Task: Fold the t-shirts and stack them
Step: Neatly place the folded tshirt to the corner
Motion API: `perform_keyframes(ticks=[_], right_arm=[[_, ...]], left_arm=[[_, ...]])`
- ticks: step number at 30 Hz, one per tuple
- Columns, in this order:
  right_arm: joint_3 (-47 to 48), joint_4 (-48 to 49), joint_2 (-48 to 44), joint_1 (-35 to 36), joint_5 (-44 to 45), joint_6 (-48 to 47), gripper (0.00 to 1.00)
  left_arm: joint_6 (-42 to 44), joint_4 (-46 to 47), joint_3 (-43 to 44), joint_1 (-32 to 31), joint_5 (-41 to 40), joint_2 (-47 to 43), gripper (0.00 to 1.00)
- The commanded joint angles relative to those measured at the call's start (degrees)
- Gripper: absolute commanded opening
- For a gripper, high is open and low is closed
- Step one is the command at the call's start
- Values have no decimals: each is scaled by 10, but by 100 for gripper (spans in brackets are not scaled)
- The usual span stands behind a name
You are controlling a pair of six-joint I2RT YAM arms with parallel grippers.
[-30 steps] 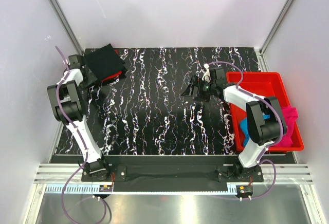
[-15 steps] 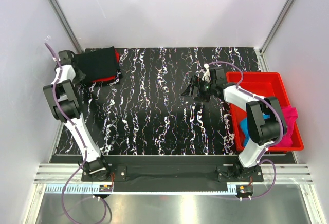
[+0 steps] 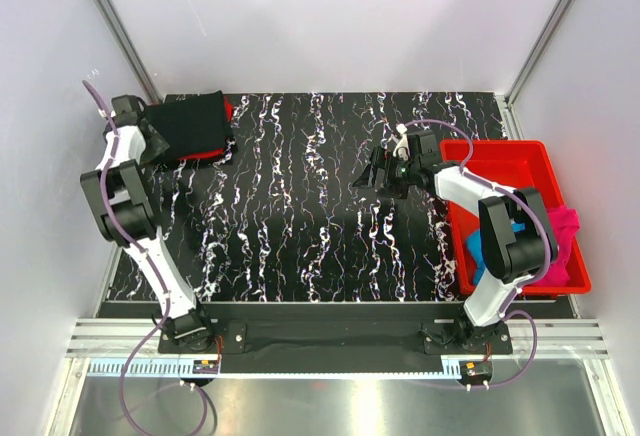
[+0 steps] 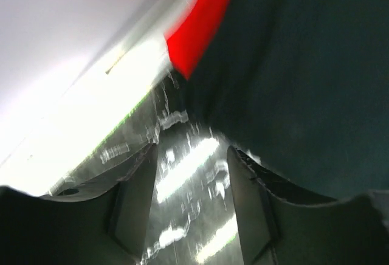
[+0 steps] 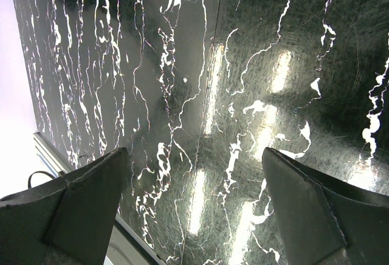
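Observation:
A folded black t-shirt [image 3: 188,127] lies at the table's far left corner on top of a red t-shirt [image 3: 206,155], whose edge shows underneath. My left gripper [image 3: 151,142] sits at the stack's left edge. In the left wrist view the left gripper [image 4: 191,210] is open, with only bare table between its fingers [image 4: 250,204]; the black t-shirt [image 4: 298,76] and a strip of the red t-shirt [image 4: 200,22] lie just ahead. My right gripper [image 3: 369,178] hovers open over mid-table, and the right wrist view shows the right gripper [image 5: 194,204] with jaws wide and nothing in them. Blue [image 3: 478,247] and magenta [image 3: 565,237] t-shirts lie crumpled in the bin.
A rigid red plastic bin [image 3: 505,158] stands at the table's right edge, with the right arm reaching past its left wall. White walls and a metal frame post [image 3: 112,24] close in right behind the left arm. The black marbled table [image 3: 300,226] spreads between the arms.
The black and red stack went from tilted to lying flat in the corner. My left gripper closed, then opened again and drew back a little to the left. The right arm stayed still.

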Motion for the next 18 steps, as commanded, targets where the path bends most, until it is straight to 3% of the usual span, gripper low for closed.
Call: perform_keyframes(ticks=[1, 5, 9, 11, 12, 18], right_arm=[[18, 2, -19, -1, 3, 0, 100], [44, -69, -58, -1, 61, -3, 100], [58, -119, -118, -2, 77, 3, 100], [68, -138, -154, -1, 68, 10, 100], [72, -160, -164, -2, 64, 13, 100], [64, -191, -269, -2, 49, 31, 100]], left_arm=[[-12, 28, -61, -18, 67, -100, 56], [-4, 93, -170, -55, 218, -200, 56], [4, 93, -237, -117, 277, -334, 64], [9, 112, -269, -158, 323, -382, 79], [11, 124, -289, -175, 337, -418, 99], [46, 114, -321, -342, 361, -518, 99]])
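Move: By the near left edge of the black folded t-shirt, the left hand already hangs free; the shirt's middle lies about 8 cm ahead, 10 cm to its right and 5 cm below. The red t-shirt peeks out beneath, its middle some 7 cm ahead and 11 cm right. From the right hand the black shirt is roughly 17 cm ahead and 50 cm left; the red bin sits about 34 cm right and 12 cm back of that hand. Swinging right and climbing away from the finished stack, the left hand travels some 33 cm right, about 20 cm up and 11 cm back towards the middle of the table, turning clockwise by roughly 50 degrees while its half-open fingers spread wide. The empty right hand, fingers still wide open, rises about 14 cm, with only a little drift back. ##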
